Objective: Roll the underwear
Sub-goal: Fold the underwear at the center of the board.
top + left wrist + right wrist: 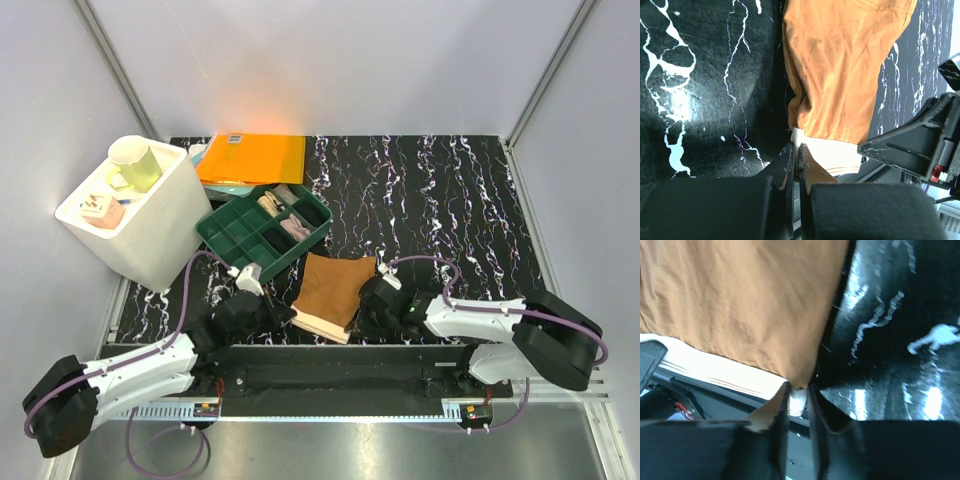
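Note:
The brown underwear (330, 288) lies flat on the black marbled table, with its pale waistband toward the near edge. My left gripper (283, 313) is at the waistband's left corner. In the left wrist view its jaws (796, 147) are pressed together on the tip of that pale corner, and the brown fabric (840, 75) spreads beyond them. My right gripper (362, 305) is at the waistband's right corner. In the right wrist view the fingers (797, 390) stand close together with the pale corner pinched between them, under the brown cloth (740, 305).
A green divided tray (232, 240) holding rolled items sits behind the left gripper. A white bin (165, 230) with a pale green mug (135, 163) stands at the far left. An orange folder (250, 158) lies at the back. The table's near rail runs just below the waistband.

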Robot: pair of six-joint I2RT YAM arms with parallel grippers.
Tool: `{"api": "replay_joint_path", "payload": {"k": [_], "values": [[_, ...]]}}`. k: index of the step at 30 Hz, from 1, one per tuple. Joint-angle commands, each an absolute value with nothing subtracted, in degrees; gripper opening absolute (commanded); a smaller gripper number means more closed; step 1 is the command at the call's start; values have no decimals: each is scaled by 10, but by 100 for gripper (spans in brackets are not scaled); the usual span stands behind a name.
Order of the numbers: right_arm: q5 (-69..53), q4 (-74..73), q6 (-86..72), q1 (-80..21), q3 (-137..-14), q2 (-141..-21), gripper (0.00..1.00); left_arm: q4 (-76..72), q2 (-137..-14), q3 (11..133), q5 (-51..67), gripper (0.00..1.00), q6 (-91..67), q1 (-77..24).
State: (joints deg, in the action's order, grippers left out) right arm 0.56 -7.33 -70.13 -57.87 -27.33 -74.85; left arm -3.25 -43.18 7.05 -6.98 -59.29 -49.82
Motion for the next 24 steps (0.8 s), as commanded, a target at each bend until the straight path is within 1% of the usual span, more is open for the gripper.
{"api": "replay_joint_path", "payload": {"k": [1,4,7,14,20,24], "values": [[27,-152,-655,-581,-302,-801,19,-47,-428,103,-65,0,-559,-500],[28,-170,-643,-581,-319,-831,10,-47,-438,122,-61,0,-545,-504],[28,-172,-639,-581,-324,-849,4,-47,-448,147,-64,0,-530,-516],[37,-179,-638,-581,-321,-870,1,-43,-483,200,-88,0,-512,-552],[41,-184,-639,-581,-321,-873,1,-43,-480,218,-92,0,-504,-555],[42,-184,-635,-582,-325,-879,1,-68,-515,224,-85,0,-504,-571]]}}
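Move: The left fingers already hold the left corner of the underwear's waistband. The underwear's middle lies about 9 cm to their right, 5 cm ahead and a couple below, and the green box's middle some 19 cm ahead and 7 cm left. The right gripper stands half open at the waistband's right end, just about between its fingertips; from there the underwear's middle is roughly 9 cm ahead and 4 cm left. Keep the left gripper's pinch on its corner and lift it about 6.5 cm, carrying it some 4.5 cm to the right in over the underwear while the wrist turns slightly clockwise and tips up. Meanwhile shut the right fingers on the waistband's right end down at the table, easing left and a little forward about 2 cm, then hold there. ##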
